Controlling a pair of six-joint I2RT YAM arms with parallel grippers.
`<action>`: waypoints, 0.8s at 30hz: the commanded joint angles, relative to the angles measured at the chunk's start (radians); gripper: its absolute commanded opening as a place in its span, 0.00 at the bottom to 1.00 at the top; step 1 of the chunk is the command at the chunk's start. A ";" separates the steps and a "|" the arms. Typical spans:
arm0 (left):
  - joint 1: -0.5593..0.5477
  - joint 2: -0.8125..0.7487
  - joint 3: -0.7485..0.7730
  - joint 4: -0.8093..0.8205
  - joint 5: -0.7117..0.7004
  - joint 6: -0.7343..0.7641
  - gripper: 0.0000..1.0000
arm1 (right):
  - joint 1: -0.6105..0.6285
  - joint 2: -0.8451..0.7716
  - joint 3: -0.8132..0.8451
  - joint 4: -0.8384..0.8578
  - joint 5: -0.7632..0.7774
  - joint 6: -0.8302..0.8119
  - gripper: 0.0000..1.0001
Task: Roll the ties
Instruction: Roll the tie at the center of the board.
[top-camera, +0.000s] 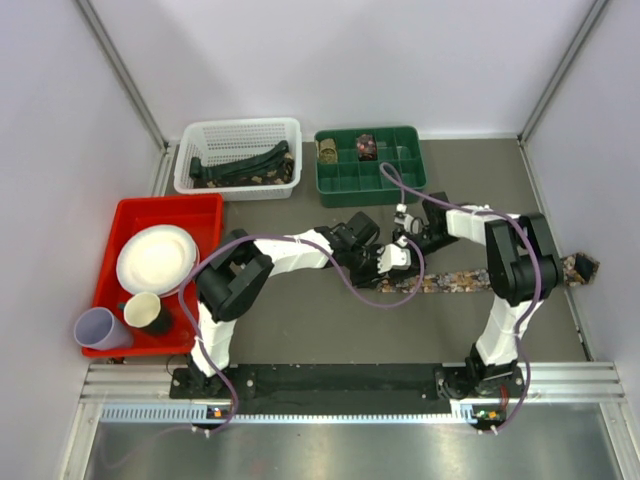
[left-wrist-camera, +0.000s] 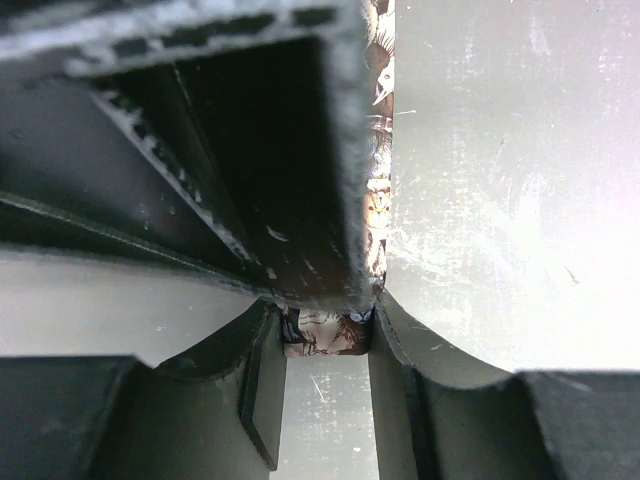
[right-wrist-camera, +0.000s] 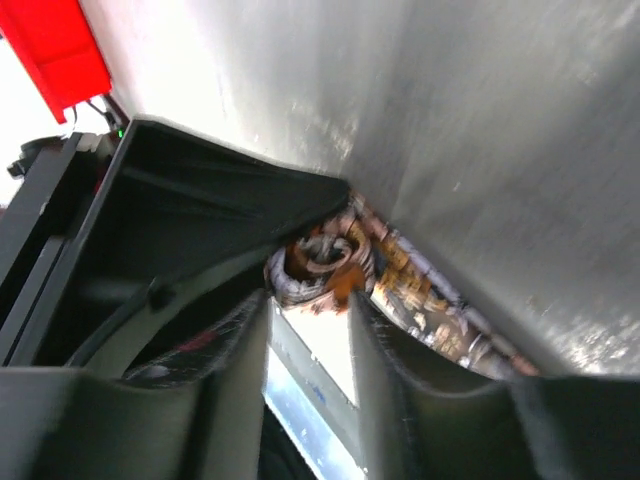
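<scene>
A brown-red speckled tie (top-camera: 470, 280) lies flat across the table, its right end hanging at the table's edge. Its left end is wound into a small coil (left-wrist-camera: 325, 333) where both arms meet. My left gripper (top-camera: 385, 258) is shut on that coil, which sits between its fingertips (left-wrist-camera: 262, 350) in the left wrist view. From the other side my right gripper (top-camera: 402, 240) is closing its tips on the same coil (right-wrist-camera: 318, 262), with the flat strip (right-wrist-camera: 430, 300) trailing off to the right. Two rolled ties (top-camera: 345, 149) sit in the green tray (top-camera: 395, 180).
A white basket (top-camera: 238, 132) at the back holds dark unrolled ties (top-camera: 240, 166). On the left, a red tray (top-camera: 165, 215) carries a plate and a cup, and a lilac cup (top-camera: 100, 327) stands at its near corner. Purple cables (top-camera: 345, 280) loop over the table between the arms.
</scene>
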 joint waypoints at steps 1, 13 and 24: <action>0.007 0.067 -0.042 -0.204 -0.094 0.019 0.09 | 0.006 0.018 -0.013 0.090 -0.019 0.021 0.30; 0.053 -0.002 -0.125 -0.002 -0.015 -0.098 0.61 | 0.006 0.036 -0.007 0.031 0.107 -0.029 0.00; 0.044 0.006 -0.190 0.289 0.070 -0.156 0.91 | -0.024 0.067 0.013 -0.024 0.173 -0.082 0.00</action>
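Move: The roll at the tie's left end sits roughly 1 cm to the right hand's left, level with it fore and aft, and about 2 cm below its half-open fingers. The left hand already holds that roll between its pads, the roll's middle some 1 cm to its right. From the right hand, the flat tie runs away to the right, its middle about 22 cm off, and the green box stands some 27 cm ahead and 6 cm left. Straight down about 1 cm, the right hand shuts its fingers on the roll's upper, right-hand part, then keeps sinking while drawing to the right, roughly 2 cm down in all and 1.5 cm across. The left hand, still gripping at first, then opens nearly wide and lets go of the roll, easing a little over 1 cm forward and slightly left as its fingers tilt flatter. ##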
